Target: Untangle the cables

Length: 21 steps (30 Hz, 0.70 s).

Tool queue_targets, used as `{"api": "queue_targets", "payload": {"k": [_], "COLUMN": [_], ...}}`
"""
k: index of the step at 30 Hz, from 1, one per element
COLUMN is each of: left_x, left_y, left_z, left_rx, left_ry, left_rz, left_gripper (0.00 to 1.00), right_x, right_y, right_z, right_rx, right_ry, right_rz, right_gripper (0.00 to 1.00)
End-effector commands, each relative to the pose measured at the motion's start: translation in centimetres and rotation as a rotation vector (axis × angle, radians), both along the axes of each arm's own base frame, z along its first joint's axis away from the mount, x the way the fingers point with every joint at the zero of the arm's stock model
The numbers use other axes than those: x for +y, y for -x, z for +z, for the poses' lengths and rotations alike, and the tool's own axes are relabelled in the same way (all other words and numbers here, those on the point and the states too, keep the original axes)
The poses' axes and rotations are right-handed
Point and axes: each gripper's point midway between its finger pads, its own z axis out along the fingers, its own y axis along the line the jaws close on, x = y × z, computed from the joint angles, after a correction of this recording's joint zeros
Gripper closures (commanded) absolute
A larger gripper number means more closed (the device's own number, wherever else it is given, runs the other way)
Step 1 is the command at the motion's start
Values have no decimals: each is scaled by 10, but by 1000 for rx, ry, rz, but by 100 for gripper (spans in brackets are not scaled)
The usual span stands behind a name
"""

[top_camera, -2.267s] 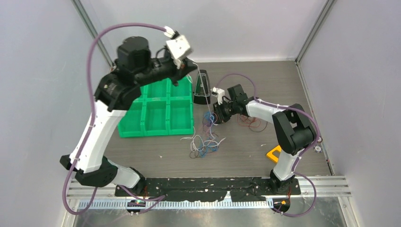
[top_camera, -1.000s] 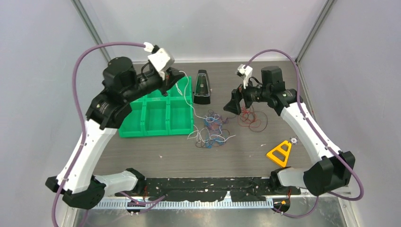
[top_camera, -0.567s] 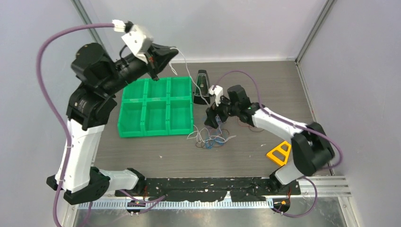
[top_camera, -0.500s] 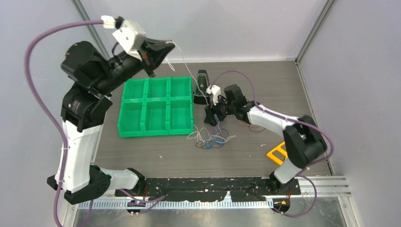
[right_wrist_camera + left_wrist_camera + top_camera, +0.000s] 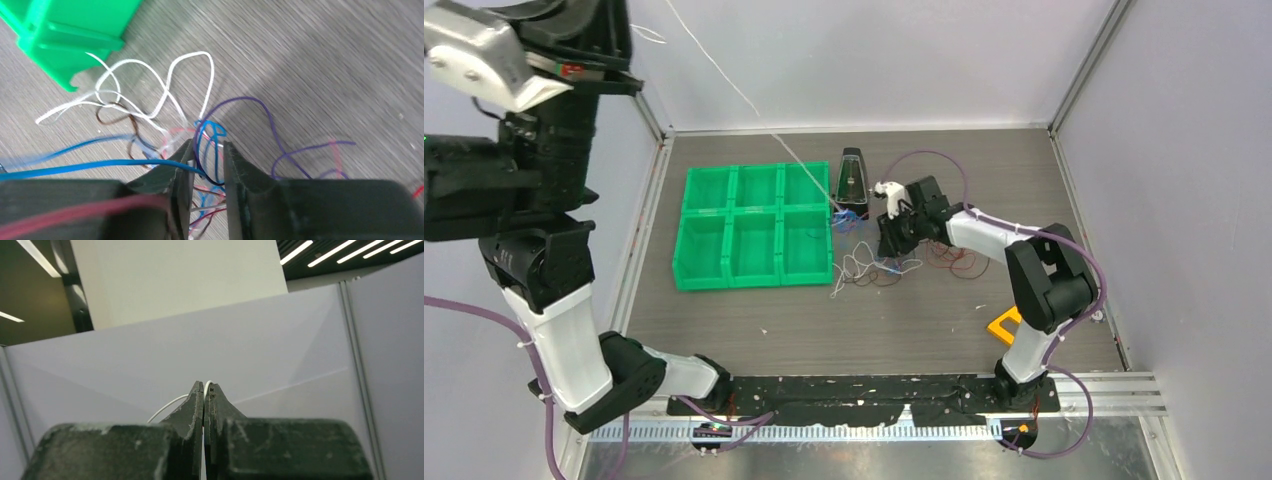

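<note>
The cables (image 5: 869, 265) lie as a small tangle of white, blue, purple and dark wires on the table, right of the green bin tray. One white cable (image 5: 754, 105) runs taut from the tangle up and left, out of the top of the view. In the left wrist view my left gripper (image 5: 204, 385) is shut on that white cable (image 5: 167, 405), raised high against the wall. My right gripper (image 5: 886, 245) is low over the tangle. Its jaws (image 5: 209, 147) stand narrowly apart with blue and purple loops (image 5: 212, 135) passing between them.
A green bin tray (image 5: 734, 225) with several compartments stands left of the tangle; its corner (image 5: 65, 30) shows in the right wrist view. A black metronome-shaped object (image 5: 851, 185) stands behind the tangle. Loose red wires (image 5: 954, 262) lie to the right, a yellow triangle (image 5: 1004, 325) farther right.
My left arm has swung up and to the left, drawing the white cable taut. The right gripper's jaws have widened around the tangle, which has slid slightly toward the tray.
</note>
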Motion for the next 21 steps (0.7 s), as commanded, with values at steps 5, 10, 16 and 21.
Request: {"api": "queue_targets", "payload": {"k": [5,10,16,21], "left_x": [56,82,107,95], "left_y": [32,43,54,42], "left_z": [40,51,59,46], "left_rx": [-168,-218,-253,-193], "left_ry": [157,211,257,231], "left_rz": [183,292,405,357], "left_gripper": [100,100,100,100], "right_x": [-51,-110,-174,-187], "right_y": [20,19,10,20], "right_z": [-21,-29,-35,-32], "right_rx": [214,279,304,324], "right_ry": [57,102,181,187], "right_rz": [-110,-255,-442,-441], "right_gripper": [94,95,95,95]}}
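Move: The tangle of blue, purple and pink cables lies right between and just under the right hand's half-open fingertips, about 3 cm below them. From that hand, the white loops are some 3 cm left and 4 back, the blue clump roughly 8 left and 9 ahead, and the red and brown cables about 16 right and 2 back. From the raised left hand, which holds the white cable, the tangle lies about 12 cm ahead, 27 right and 75 below. The blue and pink strands of the tangle are pinched as the right fingers close from half-open; the right hand drags them about 18 cm right, onto the red and brown cables, sinking some 4 cm and turning clockwise. The left hand keeps its grip on the white cable and draws it the other way, about 8 cm left with some rise and a little back, while its wrist turns counter-clockwise. ##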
